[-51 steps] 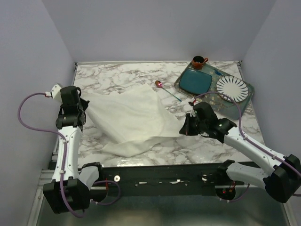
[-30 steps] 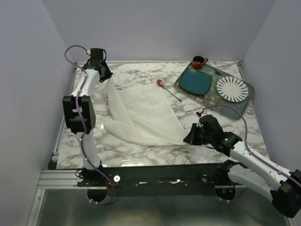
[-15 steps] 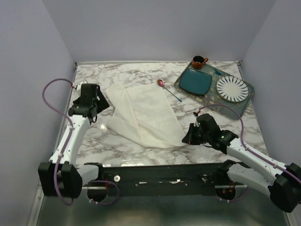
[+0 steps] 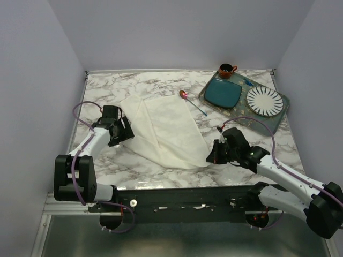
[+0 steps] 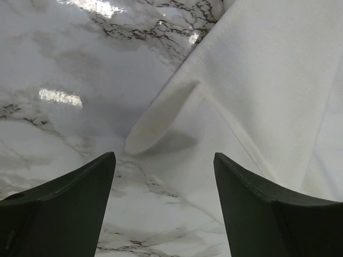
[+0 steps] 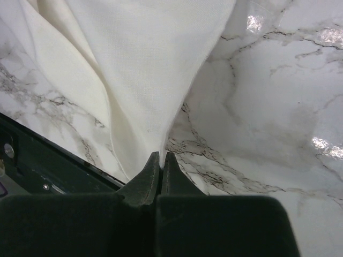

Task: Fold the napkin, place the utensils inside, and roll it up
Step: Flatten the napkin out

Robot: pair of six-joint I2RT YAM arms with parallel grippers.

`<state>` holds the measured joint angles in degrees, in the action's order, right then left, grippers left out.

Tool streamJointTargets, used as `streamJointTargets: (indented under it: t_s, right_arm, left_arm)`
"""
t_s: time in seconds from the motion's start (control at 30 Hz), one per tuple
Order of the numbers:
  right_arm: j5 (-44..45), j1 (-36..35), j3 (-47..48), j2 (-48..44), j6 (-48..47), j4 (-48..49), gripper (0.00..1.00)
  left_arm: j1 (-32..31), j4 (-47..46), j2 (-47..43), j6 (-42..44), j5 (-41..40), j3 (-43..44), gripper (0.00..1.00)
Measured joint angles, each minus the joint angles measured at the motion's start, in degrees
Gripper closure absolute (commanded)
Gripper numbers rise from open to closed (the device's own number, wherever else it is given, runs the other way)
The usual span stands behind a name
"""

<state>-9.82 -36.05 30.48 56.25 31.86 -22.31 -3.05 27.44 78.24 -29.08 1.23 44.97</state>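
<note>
The cream napkin (image 4: 167, 128) lies loosely folded over on the marble table, its left edge doubled back into a flap (image 5: 161, 120). My left gripper (image 4: 126, 133) sits low at that left edge, open, with nothing between its fingers (image 5: 163, 160). My right gripper (image 4: 210, 155) is shut on the napkin's near right corner (image 6: 162, 155), and the cloth (image 6: 144, 64) fans away from the pinch. The spoon (image 4: 193, 104), with its coppery bowl and teal handle, lies just beyond the napkin's far right edge and touches neither gripper.
A glassy tray (image 4: 204, 95) at the back right carries a teal square plate (image 4: 224, 92) and a white ribbed round plate (image 4: 264, 100). A small brown cup (image 4: 226, 70) stands on its back corner. The black front rail (image 4: 187, 195) runs along the near edge.
The left gripper has let go of the napkin after carrying it to the back left, opened, and come down toward the near left edge of the cloth. The right gripper has kept its corner.
</note>
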Motion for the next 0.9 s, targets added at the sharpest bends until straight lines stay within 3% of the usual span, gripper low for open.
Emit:
streamJointTargets:
  t_s: [0.1,0.5,0.8,0.9]
  right_arm:
    - [-0.07,0.00,0.02,0.07,-0.39,0.02,1.00]
    - [-0.83,0.00,0.35,1.44,-0.68,0.39,0.99]
    - [-1.49,0.00,0.35,1.44,-0.66,0.48,0.99]
    - [-1.46,0.00,0.37,1.31,-0.68,0.48,0.99]
  left_arm:
    - [0.00,-2.10,0.42,0.44,1.75,-0.20,0.26]
    - [0.00,-4.79,6.38,2.99,4.63,2.45,0.27]
    - [0.00,-4.94,6.95,3.61,6.82,2.47,0.54]
    - [0.00,-4.63,6.95,3.61,7.39,2.47,0.75]
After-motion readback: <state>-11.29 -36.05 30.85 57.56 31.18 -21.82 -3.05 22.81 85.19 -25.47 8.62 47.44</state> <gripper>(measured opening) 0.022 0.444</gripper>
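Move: The napkin's turned-up lip at its near left corner lies just off the left hand's open fingers, about 3 cm ahead, 1 cm right and 1 cm below. The napkin's far left corner is some 17 cm straight ahead of that hand, and the spoon about 16 cm ahead and 33 cm right. From the right hand, which still grips the napkin's near right corner, the lip is roughly 16 cm ahead and 35 cm left. The napkin's turned-up lip is taken between the left fingers: that hand eases forward and right by about 3 cm in all, sinks 1 cm and turns slightly clockwise, some 5 degrees. Its fingers close to roughly half their starting gap around the lip, not yet pinching it shut. The right hand stays put, keeping its closed grip on the near right corner. ##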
